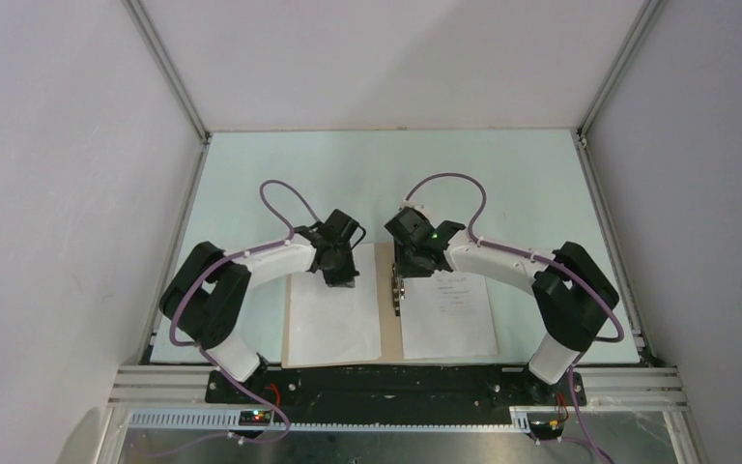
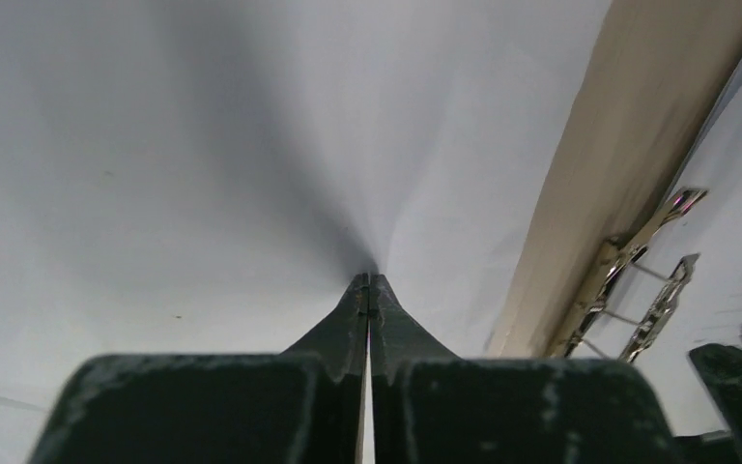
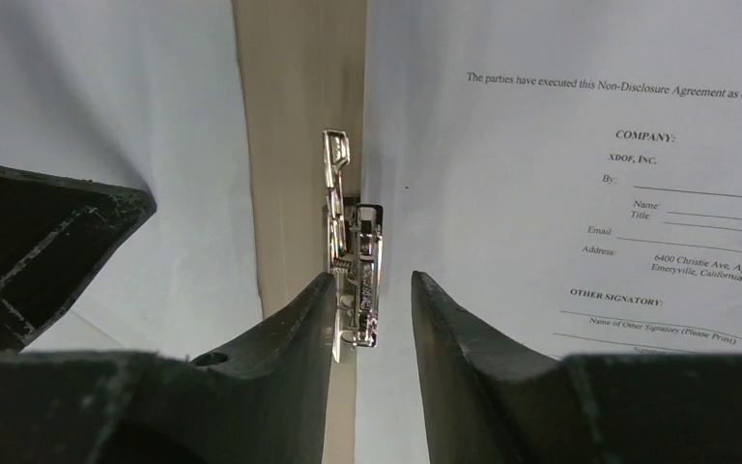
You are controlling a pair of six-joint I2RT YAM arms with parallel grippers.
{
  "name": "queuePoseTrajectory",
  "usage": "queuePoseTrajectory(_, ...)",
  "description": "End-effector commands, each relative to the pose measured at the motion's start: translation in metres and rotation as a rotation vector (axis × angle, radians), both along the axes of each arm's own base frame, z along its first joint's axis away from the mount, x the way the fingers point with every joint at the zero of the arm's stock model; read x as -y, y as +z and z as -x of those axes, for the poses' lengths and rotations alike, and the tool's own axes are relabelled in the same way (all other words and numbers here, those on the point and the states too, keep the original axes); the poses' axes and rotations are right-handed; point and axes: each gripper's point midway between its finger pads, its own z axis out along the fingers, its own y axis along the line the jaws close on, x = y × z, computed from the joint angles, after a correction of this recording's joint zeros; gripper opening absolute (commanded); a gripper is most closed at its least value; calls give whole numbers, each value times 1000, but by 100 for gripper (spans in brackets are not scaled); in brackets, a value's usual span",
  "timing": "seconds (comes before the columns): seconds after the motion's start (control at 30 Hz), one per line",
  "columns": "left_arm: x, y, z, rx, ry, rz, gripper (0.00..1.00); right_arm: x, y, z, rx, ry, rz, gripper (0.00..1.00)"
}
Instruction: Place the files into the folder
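The tan folder lies open near the table's front edge, with a metal clip on its spine. A blank file rests on its left half and a printed file on its right half. My left gripper is shut, its tips pinching a small pucker of the blank file. My right gripper is open and straddles the far end of the clip. Its left finger lies against the clip, while the right finger stands apart over the printed file.
Grey walls with aluminium rails close in the pale green table on three sides. Both arm bases sit on a black plate at the near edge. The left wrist is over the blank file, the right one by the folder's spine.
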Motion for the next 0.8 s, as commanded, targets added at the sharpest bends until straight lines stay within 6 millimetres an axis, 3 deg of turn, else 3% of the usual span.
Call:
queuePoseTrajectory(0.0, -4, -6, -9, 12, 61, 2, 0, -7, 9, -10, 56, -7, 28, 38)
queuePoseTrajectory(0.37, -4, -12, -9, 2, 63, -4, 0, -10, -8, -1, 29, -6, 69, 32)
queuePoseTrajectory(0.77, -4, -14, -8, -6, 66, -5, 0, -10, -15, 3, 14, 1, 89, 16)
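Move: Just below the right hand is the folder's metal clip, its middle about 3 cm down, 1 cm back and 1 cm to the left. The right file's middle is some 10 cm to that hand's right and 3 cm back; the left file's is about 16 cm to its left and 3 cm back, both some 5 cm below. From the left hand the clip lies about 10 cm to the right and 2 cm back, at fingertip height. Sinking about 2 cm onto the metal clip and easing roughly 1 cm back, the right hand rolls about 5 degrees and narrows its half-open fingers to a small gap around the clip's right-hand lever. The left hand practically stays in place, shut fingertips still resting on the left file. ##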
